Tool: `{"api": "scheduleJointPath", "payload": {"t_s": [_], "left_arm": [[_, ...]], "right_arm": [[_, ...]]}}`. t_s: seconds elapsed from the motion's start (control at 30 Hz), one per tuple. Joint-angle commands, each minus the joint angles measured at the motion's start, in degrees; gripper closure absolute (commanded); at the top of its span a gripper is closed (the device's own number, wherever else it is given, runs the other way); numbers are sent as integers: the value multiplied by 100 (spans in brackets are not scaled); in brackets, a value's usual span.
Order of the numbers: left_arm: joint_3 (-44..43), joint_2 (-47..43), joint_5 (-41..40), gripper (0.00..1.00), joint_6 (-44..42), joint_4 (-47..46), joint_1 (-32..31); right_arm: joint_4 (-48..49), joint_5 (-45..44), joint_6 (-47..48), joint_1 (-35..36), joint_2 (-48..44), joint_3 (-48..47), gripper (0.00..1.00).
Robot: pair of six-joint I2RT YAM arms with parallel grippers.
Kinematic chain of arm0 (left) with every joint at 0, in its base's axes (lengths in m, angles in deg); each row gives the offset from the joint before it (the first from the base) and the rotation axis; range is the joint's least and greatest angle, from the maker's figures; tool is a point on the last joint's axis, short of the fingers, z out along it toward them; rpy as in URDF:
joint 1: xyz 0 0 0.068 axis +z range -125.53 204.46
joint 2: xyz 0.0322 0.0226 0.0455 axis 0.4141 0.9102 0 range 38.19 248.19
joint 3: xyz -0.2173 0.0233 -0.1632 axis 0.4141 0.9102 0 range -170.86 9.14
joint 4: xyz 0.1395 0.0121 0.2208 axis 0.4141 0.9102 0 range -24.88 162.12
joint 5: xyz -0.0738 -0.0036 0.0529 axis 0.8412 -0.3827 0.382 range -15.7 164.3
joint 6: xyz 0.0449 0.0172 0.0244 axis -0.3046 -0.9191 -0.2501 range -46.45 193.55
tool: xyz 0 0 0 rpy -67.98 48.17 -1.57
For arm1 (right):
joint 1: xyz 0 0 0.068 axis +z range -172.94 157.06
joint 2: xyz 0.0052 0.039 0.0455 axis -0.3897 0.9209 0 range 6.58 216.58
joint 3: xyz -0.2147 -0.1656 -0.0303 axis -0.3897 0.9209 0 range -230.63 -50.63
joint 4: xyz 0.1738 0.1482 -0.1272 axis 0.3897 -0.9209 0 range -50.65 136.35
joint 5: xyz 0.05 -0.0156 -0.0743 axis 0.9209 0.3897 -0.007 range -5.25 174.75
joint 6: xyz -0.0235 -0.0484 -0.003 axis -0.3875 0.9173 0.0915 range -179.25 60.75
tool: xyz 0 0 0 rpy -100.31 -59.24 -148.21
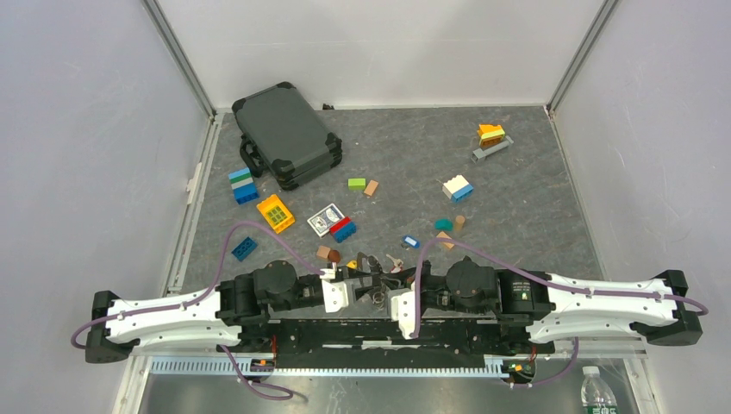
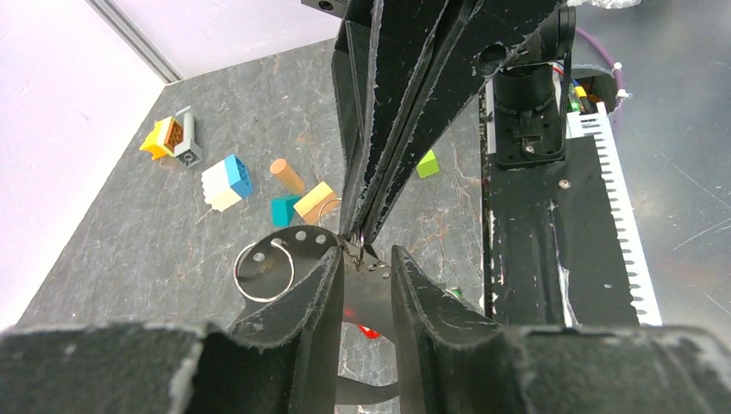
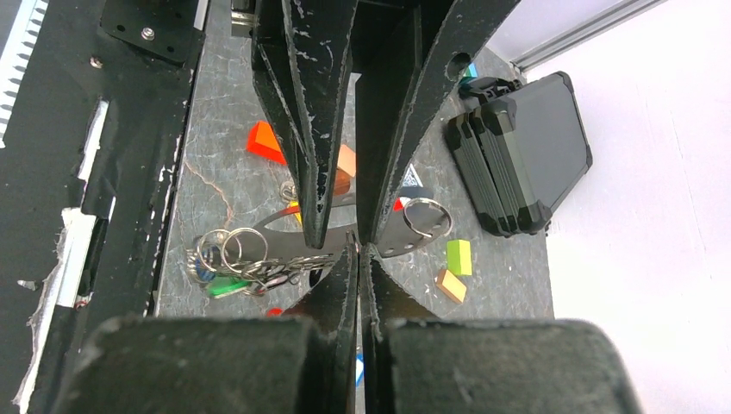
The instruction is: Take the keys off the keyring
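Observation:
The keyring (image 2: 293,246) is a dark flat metal loop with small holes, hanging above the table between both arms. My left gripper (image 2: 366,254) is part open around it, and the metal fills the gap between its fingers. My right gripper (image 3: 358,250) comes from the opposite side, jaws fully together, pinching a thin wire link at the keyring's edge. The keys (image 3: 228,267) hang in a bunch on small silver rings beside the right fingers, with green and blue heads showing. In the top view both grippers meet at the near centre, around the keyring (image 1: 377,289).
A dark case (image 1: 286,135) lies at the back left. A card box (image 1: 326,219), an orange tile (image 1: 275,213) and several coloured blocks are scattered across the mat. The arms' black base bar (image 1: 362,332) runs just under the grippers. A bottle (image 1: 596,392) stands at the near right.

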Motion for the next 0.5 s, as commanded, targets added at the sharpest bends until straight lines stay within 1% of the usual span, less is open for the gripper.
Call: {"api": "scheduleJointPath", "payload": {"t_s": [0.0, 0.17, 0.27, 0.33, 0.47], "left_arm": [[-3, -8, -64, 67, -142, -314, -25], [-23, 3, -76, 68, -142, -315, -25], [-14, 17, -80, 73, -122, -315, -18], [-23, 26, -74, 78, -115, -298, -23], [-73, 77, -72, 96, -99, -190, -22]], "right_arm": [[390, 65, -68, -13, 6, -92, 100], [345, 74, -71, -13, 91, -123, 100], [381, 98, -88, -15, 70, -118, 100], [389, 100, -90, -13, 67, -121, 100], [380, 95, -92, -13, 58, -129, 100]]}}
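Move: Facing the right hand, the open left fingertips have the gripped edge of the keyring about 1 cm to their right, level in height. The hanging keys are roughly 5 cm back and 2 cm below that hand, neither left nor right of it. On the table, some 22 cm lower, the yellow tag lies about 10 cm ahead and 8 cm left, the loose key 11 cm ahead and 3 cm right. The right hand already has the keyring's edge between its fingertips. Closing is nearly all the left hand does: staying in place with its wrist unturned, it shuts its fingers from about a third open to nearly shut around the keyring's ring wire, right up against the right fingertips. The right hand keeps its pinch on the keyring, fingers still shut, and eases down by only about 0.5 cm. ##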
